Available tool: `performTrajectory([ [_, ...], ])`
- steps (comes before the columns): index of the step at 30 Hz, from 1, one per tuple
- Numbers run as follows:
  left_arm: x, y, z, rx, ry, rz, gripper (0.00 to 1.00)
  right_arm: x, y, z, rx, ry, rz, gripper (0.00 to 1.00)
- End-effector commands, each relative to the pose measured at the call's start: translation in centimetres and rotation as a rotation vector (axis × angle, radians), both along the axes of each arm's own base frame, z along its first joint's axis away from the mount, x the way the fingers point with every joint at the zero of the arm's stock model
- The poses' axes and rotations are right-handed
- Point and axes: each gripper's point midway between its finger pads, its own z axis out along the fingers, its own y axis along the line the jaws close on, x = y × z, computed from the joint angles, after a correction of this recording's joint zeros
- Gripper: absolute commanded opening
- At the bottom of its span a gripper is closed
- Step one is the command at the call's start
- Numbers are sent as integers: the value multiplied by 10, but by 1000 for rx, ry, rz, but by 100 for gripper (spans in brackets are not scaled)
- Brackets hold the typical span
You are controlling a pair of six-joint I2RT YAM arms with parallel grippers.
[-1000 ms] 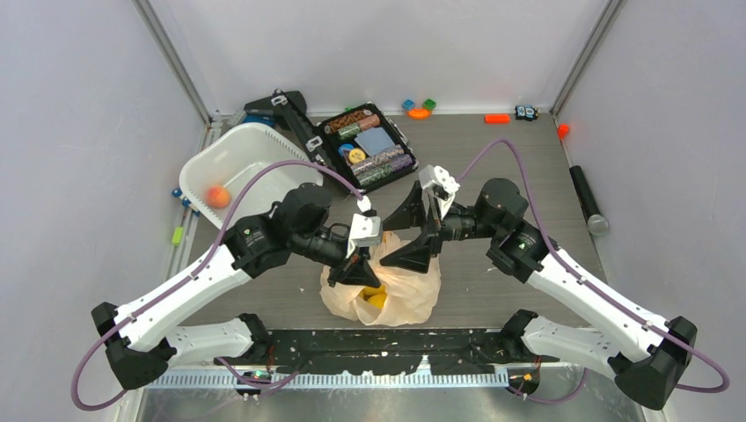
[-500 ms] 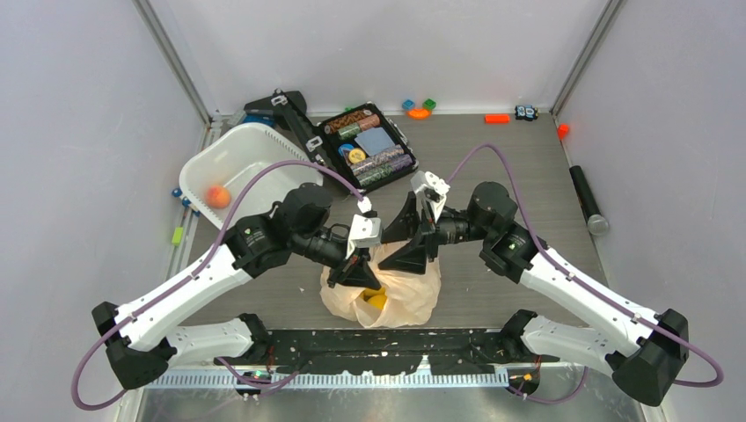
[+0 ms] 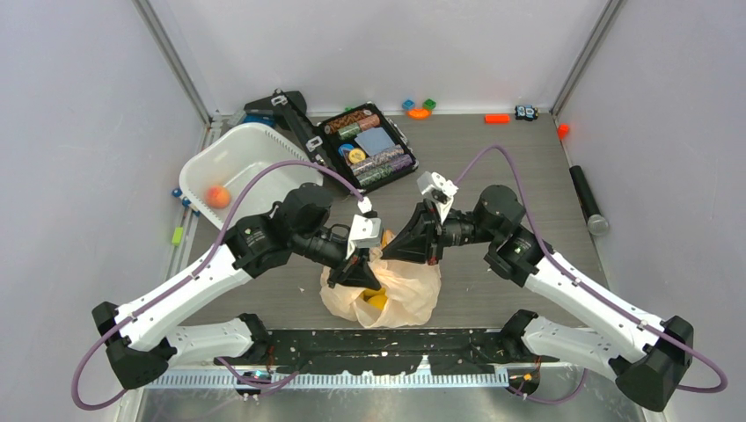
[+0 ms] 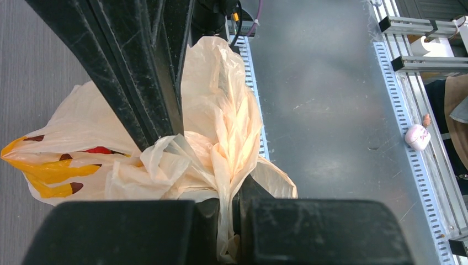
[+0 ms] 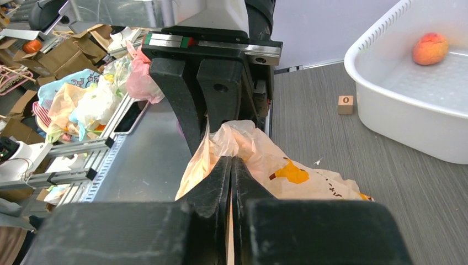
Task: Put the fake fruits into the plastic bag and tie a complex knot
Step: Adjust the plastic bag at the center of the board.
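The pale peach plastic bag (image 3: 400, 290) slumps on the table between my arms, and a yellow fake fruit (image 3: 376, 300) shows through its mouth. My left gripper (image 3: 356, 274) is shut on a twisted strand of the bag (image 4: 221, 127), which runs down between the jaws (image 4: 232, 200). My right gripper (image 3: 396, 251) is shut too, its tips (image 5: 232, 160) pinching the bag's gathered top (image 5: 259, 149) just above the left fingers (image 5: 182, 94). One orange fake fruit (image 3: 216, 195) lies in the white tub; the yellow one is in the bag.
The white tub (image 3: 242, 149) stands at the back left. Beside it is an open black case of chips (image 3: 369, 149). Small toy blocks (image 3: 420, 109) lie along the back wall, and a black cylinder (image 3: 585, 200) at the right. A wooden cube (image 5: 345, 104) sits near the tub (image 5: 397, 121).
My right gripper was open wide over the bag's top and has shut on it, shifting slightly. The left gripper has kept its grip and place.
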Motion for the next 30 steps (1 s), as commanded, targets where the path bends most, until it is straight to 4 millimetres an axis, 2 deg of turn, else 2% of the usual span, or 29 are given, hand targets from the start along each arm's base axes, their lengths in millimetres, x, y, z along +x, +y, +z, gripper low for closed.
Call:
performTrajectory([
  [1,-1,-2,9,-40,-37,-19,0,-2,-5,14,41,-56,-15,5],
  [9,13,0,5,-10,-77,65,0,-8,-15,16,43,-67,-50,5],
  [13,14,0,6,-7,-74,69,2,-9,-20,16,43,-68,-82,5],
  [17,11,0,6,-18,-73,48,0,-10,-22,13,27,-85,-97,5],
  [19,6,0,8,-34,-69,25,0,-9,-23,14,30,-88,-110,14],
  [22,2,1,10,-47,-66,3,0,-8,-26,22,50,-112,-127,53],
  [25,-4,1,12,-60,-54,-27,0,-3,-27,29,54,-146,-150,76],
  [27,-8,1,12,-66,-39,-52,0,-2,-24,30,46,-146,-134,82],
  [30,-12,1,13,-72,-30,-75,0,-2,-18,32,33,-142,-86,85],
])
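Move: My shut right fingertips have a fold of the plastic bag; the bag's middle sits about 16 cm below them, 1 cm back and 1 cm to their left. From my left hand, which already grips the bag's neck, it is about 4 cm ahead, 1 cm right and 12 cm down. From my right hand the white basket lies some 21 cm ahead and 29 cm left, the open black case about 31 cm ahead and 3 cm left. With my right fingers still shut on the fold, I draw it about 3 cm to the right, up and a little back, away from my left grip. Then I open them wide, let the plastic go and ease forward 1 cm, turning slightly clockwise. My left hand keeps its pinch on the neck, giving about 1 cm forward and returning. ##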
